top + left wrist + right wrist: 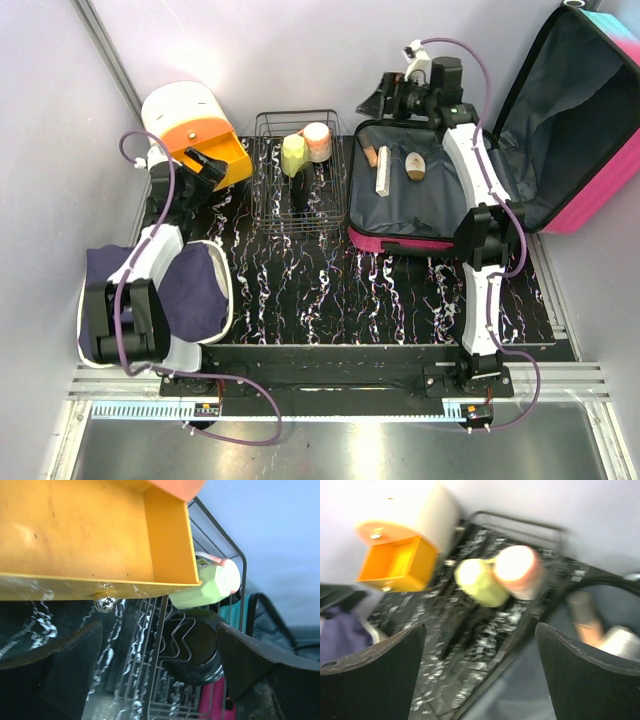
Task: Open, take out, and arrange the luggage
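The luggage (400,205) lies open at the right of the table, pink shell, dark grey lining, lid (580,110) raised at the far right. Inside rest a white stick (382,170), a wooden piece (370,155) and an oval object (415,166). My right gripper (378,103) hovers over the luggage's far left corner, open and empty (480,675); its view is blurred. My left gripper (212,165) is open and empty just below the orange drawer (100,535), near its silver knob (105,602); the left wrist view shows the jaws wide apart (160,675).
A white-and-orange round drawer box (185,115) stands at the far left with its drawer pulled out. A wire basket (270,200) in the middle holds a green cup (293,155), a pink cup (317,141) and a black round object (200,645). Purple cloth (195,290) lies in a white tub near the left arm.
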Robot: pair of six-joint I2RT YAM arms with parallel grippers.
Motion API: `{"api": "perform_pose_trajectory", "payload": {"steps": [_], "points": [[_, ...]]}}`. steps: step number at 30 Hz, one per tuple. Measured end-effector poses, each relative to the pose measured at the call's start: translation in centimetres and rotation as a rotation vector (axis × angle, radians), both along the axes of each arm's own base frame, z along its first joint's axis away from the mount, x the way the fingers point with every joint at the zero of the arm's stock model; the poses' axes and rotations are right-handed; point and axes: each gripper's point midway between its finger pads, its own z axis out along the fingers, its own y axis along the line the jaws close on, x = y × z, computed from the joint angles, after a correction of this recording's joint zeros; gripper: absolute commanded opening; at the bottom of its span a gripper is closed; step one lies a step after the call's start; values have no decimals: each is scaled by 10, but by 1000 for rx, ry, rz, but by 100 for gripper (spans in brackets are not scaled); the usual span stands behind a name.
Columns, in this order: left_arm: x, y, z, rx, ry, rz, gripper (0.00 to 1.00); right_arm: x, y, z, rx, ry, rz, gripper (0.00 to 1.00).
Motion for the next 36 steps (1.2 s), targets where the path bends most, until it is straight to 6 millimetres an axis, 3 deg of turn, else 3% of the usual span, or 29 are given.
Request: {"api": "perform_pose_trajectory", "payload": {"steps": [4, 7, 13, 19, 22, 29, 32, 36], "points": [[-14, 5, 40, 224, -63, -80, 99, 30, -57, -25, -127, 23, -186, 98], [-15, 9, 79, 385, -132, -123, 99, 40, -83, -68, -221, 104, -267, 93], [-13, 13, 127, 565, -223, -163, 99, 37, -84, -167, -331, 303, -274, 83], [-16, 16, 122, 625, -203, -185, 99, 28, -73, -229, -383, 427, -254, 80], [-17, 17, 121, 633, -198, -188, 99, 25, -67, -245, -396, 453, -243, 80], [-18, 18, 117, 638, -181, -192, 99, 28, -61, -258, -438, 449, -268, 66], [-18, 16, 117, 642, -186, -206, 99, 30, -65, -263, -464, 449, -298, 52], [-18, 9, 120, 638, -198, -251, 99, 33, -72, -265, -486, 450, -338, 27]]}}
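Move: The slim white box in the suitcase lies roughly 27 cm below the right hand, about 7 cm to its right and 4 cm ahead. The peach tube is some 4 cm left of the box and 4 cm farther out; the tan-and-white bottle stands some 8 cm right of the box and 1 cm farther out. From the left hand, the pulled-out yellow drawer is about 6 cm ahead, 2 cm left and 6 cm below, the white box roughly 37 cm right, 1 cm ahead, 15 cm below. The right hand swings right and a little forward over the suitcase, then drops about 26 cm onto the slim white box, tipping its fingers down and turning clockwise, while they narrow from wide open to under half, one on either side of the box's near half. The left hand, still wide open, lifts some 12 cm up and slightly back from the yellow drawer, rolling its left side up about 35 degrees, then hovers. ##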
